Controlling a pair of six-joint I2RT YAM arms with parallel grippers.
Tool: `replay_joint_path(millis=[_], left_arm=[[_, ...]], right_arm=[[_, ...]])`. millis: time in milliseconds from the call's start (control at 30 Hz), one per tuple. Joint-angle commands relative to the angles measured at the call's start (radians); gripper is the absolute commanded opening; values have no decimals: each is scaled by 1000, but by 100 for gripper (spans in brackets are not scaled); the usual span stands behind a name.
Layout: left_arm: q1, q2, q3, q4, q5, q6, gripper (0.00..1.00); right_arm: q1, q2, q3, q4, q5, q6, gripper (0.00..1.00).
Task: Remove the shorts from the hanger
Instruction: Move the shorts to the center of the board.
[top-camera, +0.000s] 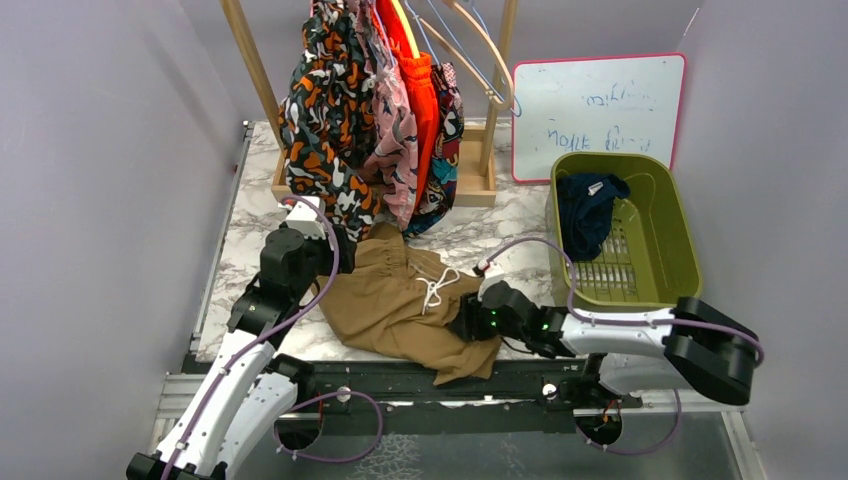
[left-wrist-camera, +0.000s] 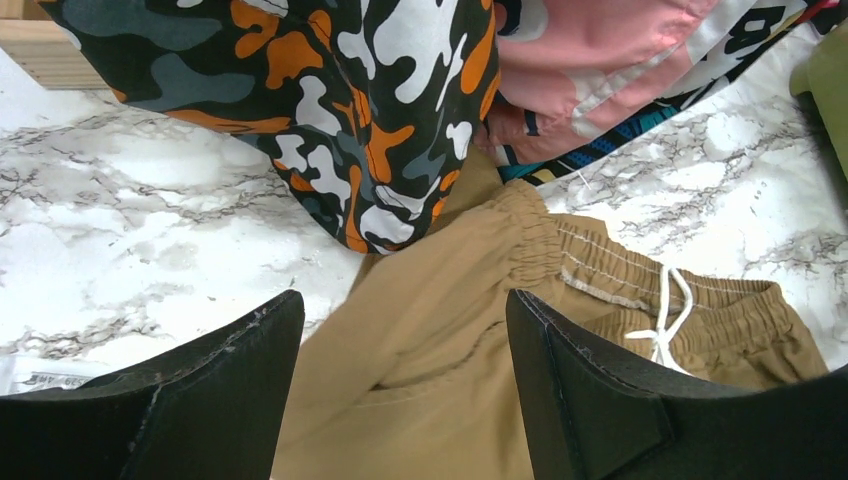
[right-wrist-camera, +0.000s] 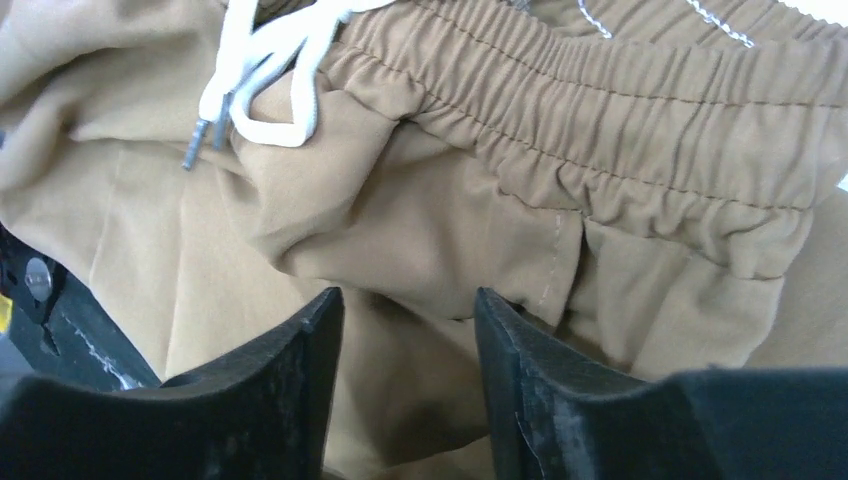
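Observation:
Tan shorts lie crumpled on the marble table, white drawstring up. My left gripper hovers open over their left edge, fingers wide apart, nothing gripped. My right gripper is at their right side, below the elastic waistband; its jaws stand partly open with loose tan fabric lying between them. On the rack hang blotch-print shorts, which also show in the left wrist view, pink print shorts, orange shorts and multicolour shorts.
A green basket at the right holds navy shorts. A whiteboard leans behind it. Bare hangers hang on the wooden rack, whose base sits at the table's back. Grey walls close both sides.

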Motion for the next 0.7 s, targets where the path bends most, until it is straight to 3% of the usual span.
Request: replay_joint_path(millis=[0, 167, 300, 567, 667], left_arm=[[5, -4, 11, 11, 51, 8, 76], [5, -9, 10, 11, 46, 8, 76], [5, -13, 8, 12, 41, 8, 76], [4, -14, 8, 11, 40, 10, 76], [4, -16, 8, 11, 41, 10, 76]], right_arm=[[3, -123, -21, -129, -27, -88, 61], [3, -166, 151, -206, 60, -286, 99], [0, -68, 299, -272, 105, -392, 100], [-29, 312, 563, -375, -50, -488, 100], [-34, 445, 617, -396, 42, -492, 100]])
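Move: The right hand is down at the lower right part of the shorts; the drawstring on their waistband lies about 6 cm ahead and 4 cm left, at much the same height. The middle of the shorts is some 8 cm left and 3 cm ahead, and the green bin stands roughly 28 cm right and 15 cm ahead. From the left hand, the drawstring is about 14 cm right, 7 cm back and 16 cm below. The right hand opens wide, releasing the shorts, and arcs about 10 cm forward-left, rising then sinking over the waistband. ##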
